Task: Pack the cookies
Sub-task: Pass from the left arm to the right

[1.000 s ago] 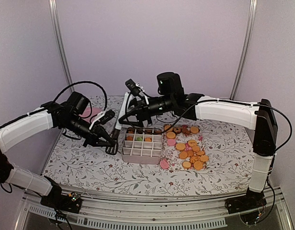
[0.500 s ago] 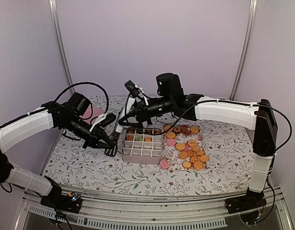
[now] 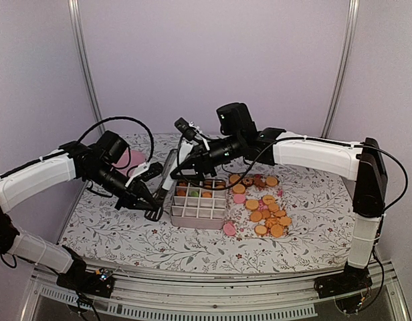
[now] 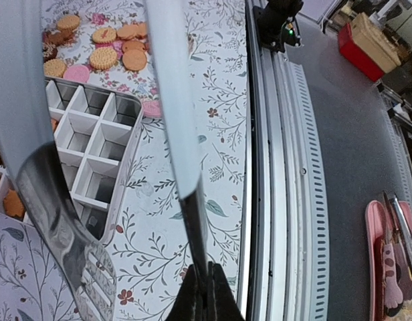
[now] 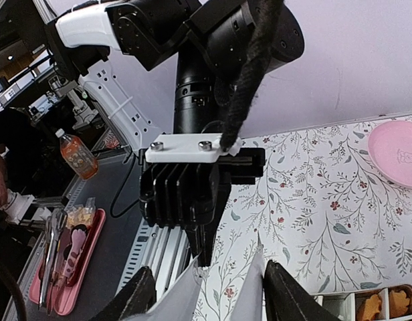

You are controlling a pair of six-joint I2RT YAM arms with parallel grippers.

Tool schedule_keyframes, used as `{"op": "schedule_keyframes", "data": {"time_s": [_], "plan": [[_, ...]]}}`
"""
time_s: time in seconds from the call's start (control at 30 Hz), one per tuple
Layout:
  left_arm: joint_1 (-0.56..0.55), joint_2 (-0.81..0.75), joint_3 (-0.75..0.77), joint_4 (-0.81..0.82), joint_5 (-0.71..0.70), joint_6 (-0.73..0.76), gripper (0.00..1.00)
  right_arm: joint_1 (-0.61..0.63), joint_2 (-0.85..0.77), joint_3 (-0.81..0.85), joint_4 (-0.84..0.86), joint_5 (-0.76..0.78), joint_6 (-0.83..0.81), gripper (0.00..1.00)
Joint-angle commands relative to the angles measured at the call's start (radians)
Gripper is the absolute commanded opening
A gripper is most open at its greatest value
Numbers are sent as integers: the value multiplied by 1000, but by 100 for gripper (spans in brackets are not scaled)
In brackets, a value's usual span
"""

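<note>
The cookies (image 3: pixel 263 207) lie in a loose pile on the flowered cloth right of a white gridded box (image 3: pixel 199 204); a few orange and green ones sit in its back cells. In the left wrist view the cookies (image 4: pixel 106 50) show beyond the box (image 4: pixel 92 140). Metal tongs (image 3: pixel 167 175) slant between the two arms. My left gripper (image 3: pixel 151 206) (image 4: pixel 207 294) is shut on one thin tip of the tongs (image 4: pixel 169 100); the other, serrated tip (image 4: pixel 92 274) hangs free. My right gripper (image 3: pixel 181 157) (image 5: pixel 213 297) is closing around the tongs' upper part, both blades (image 5: pixel 249 287) between its fingers.
A pink plate (image 3: pixel 126 159) (image 5: pixel 396 150) sits at the back left of the cloth. One pink cookie (image 3: pixel 229 229) lies by the box's near right corner. The table's metal rail (image 4: pixel 279 167) runs along the near edge. A pink tray (image 4: pixel 393 261) lies on the floor beyond the rail.
The right jaws have drawn closer together, closing around the tongs' blades. The tongs and the left gripper have shifted slightly down.
</note>
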Motion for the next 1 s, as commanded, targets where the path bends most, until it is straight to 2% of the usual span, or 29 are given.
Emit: {"op": "schedule_keyframes", "data": {"time_s": [0.0,0.43,0.7,0.77,0.8,0.9,0.97], "plan": [[-13,16,32,5,-5,14,0,1,26,37,-52,12,-25,54],[-22,9,33,-4,-52,28,0,14,58,45,-91,33,-35,41],[-22,2,36,18,-78,14,0,17,-2,-37,-47,101,-36,34],[-22,1,35,23,-86,7,7,17,-26,-69,-21,137,-28,32],[-21,-1,35,25,-91,3,14,16,-39,-85,-8,156,-24,31],[-22,-2,35,35,-113,-13,42,11,-79,-135,38,208,-15,29],[-20,-4,37,38,-135,-24,55,2,-105,-163,59,236,-5,29]]}}
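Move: The tongs slant between the hands. The left hand already pinches one metal tip, their middle about 7 cm above it, 4 cm ahead and 4 cm to its right; the right fingers already straddle the white handles, the middle lying about 2 cm below that hand, 1 cm back and 1 cm left. The sectioned box lies about 9 cm ahead of the right hand, 6 cm right and 25 cm below; the pink cookie is level with that hand, 18 cm right and 28 cm down. The right fingers, already around the tongs' white handles, squeeze them together to about half their starting opening while the left hand keeps its pinch on the metal tip and both hands ease down together, the left by some 1.5 cm. Only at the end do the left fingers open to nearly half and let the tip go, as the right hand quickens downward, about 4.5 cm in all, swings clockwise by some 5 degrees and carries the tongs out of the left gripper. ##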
